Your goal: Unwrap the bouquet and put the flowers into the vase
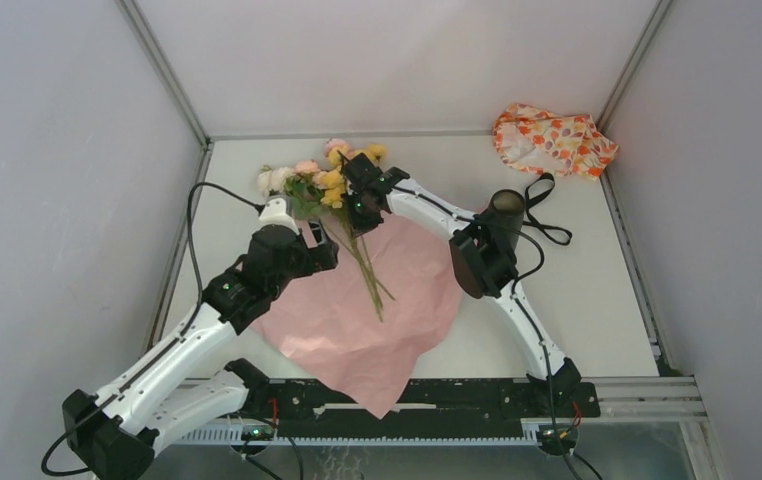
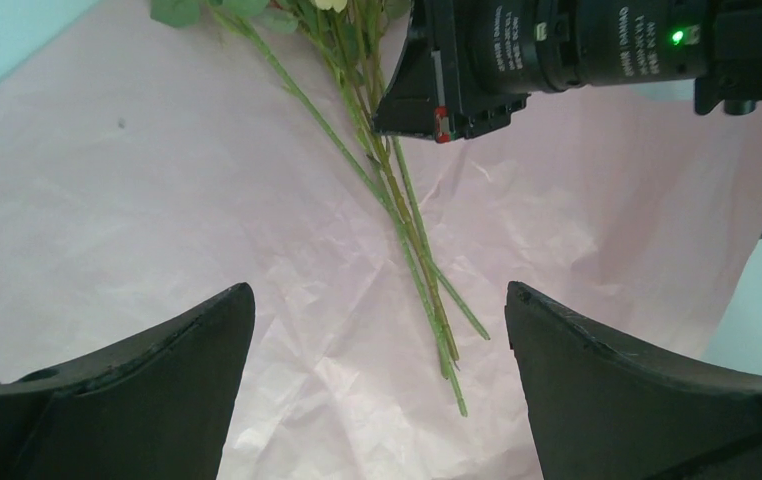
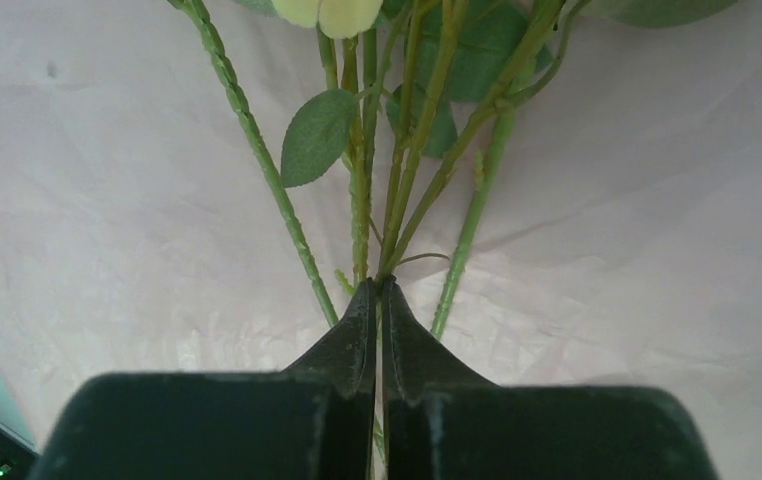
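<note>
The bouquet lies unwrapped: its pink wrapping paper (image 1: 357, 325) is spread flat on the table. The flowers (image 1: 322, 178) rest on the paper, heads toward the back wall and green stems (image 1: 369, 272) pointing to the near edge. My right gripper (image 1: 359, 206) is shut on a few of the stems (image 3: 397, 180) just below the leaves, fingertips (image 3: 367, 300) pressed together over one thin stem. My left gripper (image 1: 322, 246) hangs open over the paper, and the stem ends (image 2: 437, 320) lie clear of its fingers (image 2: 187, 350). The black vase (image 1: 507, 208) stands right of the paper.
A black ribbon (image 1: 545, 218) lies looped beside the vase. An orange-and-white floral cloth bundle (image 1: 554, 140) sits in the back right corner. The right arm's elbow (image 1: 482, 262) is close to the vase. White walls enclose the table on three sides.
</note>
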Controlling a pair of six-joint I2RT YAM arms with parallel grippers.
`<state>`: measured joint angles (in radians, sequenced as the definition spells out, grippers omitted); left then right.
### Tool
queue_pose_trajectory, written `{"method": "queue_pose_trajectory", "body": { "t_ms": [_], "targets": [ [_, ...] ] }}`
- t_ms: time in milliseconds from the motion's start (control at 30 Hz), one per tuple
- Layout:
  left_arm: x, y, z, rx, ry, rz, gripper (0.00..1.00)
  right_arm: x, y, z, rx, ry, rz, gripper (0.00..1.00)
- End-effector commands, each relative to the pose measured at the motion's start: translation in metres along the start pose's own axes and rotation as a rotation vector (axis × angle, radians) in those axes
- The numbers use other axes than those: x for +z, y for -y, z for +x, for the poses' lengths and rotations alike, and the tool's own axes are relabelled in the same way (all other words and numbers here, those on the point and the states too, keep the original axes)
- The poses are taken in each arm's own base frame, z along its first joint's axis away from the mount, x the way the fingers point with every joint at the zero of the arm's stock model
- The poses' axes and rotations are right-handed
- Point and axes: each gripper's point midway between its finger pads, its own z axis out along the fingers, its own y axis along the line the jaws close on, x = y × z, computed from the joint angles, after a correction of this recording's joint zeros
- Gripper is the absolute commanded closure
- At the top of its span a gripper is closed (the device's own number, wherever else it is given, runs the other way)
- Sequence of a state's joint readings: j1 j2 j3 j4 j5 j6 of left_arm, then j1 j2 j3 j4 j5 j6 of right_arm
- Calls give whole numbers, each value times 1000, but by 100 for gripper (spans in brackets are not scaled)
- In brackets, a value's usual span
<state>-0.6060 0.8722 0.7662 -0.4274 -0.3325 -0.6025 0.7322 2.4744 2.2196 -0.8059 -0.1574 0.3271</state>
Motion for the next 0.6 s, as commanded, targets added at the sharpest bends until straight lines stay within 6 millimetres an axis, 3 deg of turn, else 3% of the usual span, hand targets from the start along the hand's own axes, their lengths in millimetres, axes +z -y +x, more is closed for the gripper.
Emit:
{"method": "queue_pose_trajectory", "body": {
  "t_ms": [0, 67, 333, 433, 567],
  "targets": [
    [5, 5, -1, -11, 6, 27, 0, -5, -9, -16, 6, 52, -29, 100],
    [6, 4, 2, -13, 0, 28, 0, -13, -10, -21, -10, 83, -18, 100],
    [6, 3, -1, -36, 14, 31, 0, -81, -18, -54, -70, 253, 35, 100],
    [5, 2, -1, -41, 18, 36, 0, -103, -20, -57, -75, 287, 34, 100],
    [7, 1, 1, -41, 9, 36, 0, -123, -18, -45, -76, 284, 48, 100]
  ]
}}
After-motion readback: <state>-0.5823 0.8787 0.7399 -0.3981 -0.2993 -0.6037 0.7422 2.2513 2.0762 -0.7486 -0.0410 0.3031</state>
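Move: The right hand, low over the pink paper, already has a yellow-flower stem between its shut fingertips; the vase stands about 28 cm to its right and 3 cm back, its middle some 8 cm higher. The other flower heads lie about 12 cm ahead and 11 cm left of that hand, and the black ribbon about 39 cm right and 6 cm ahead. From the open left hand the vase is some 32 cm right, 8 cm ahead and 8 cm below. Keeping its pinch on the yellow-flower stem, the right hand pauses briefly, then lifts with growing speed, about 7 cm almost straight up off the pink paper. As it climbs it drifts some 2 cm to the right, towards the vase's side, while the wrist tips the fingers forward and up by about 10 degrees. ##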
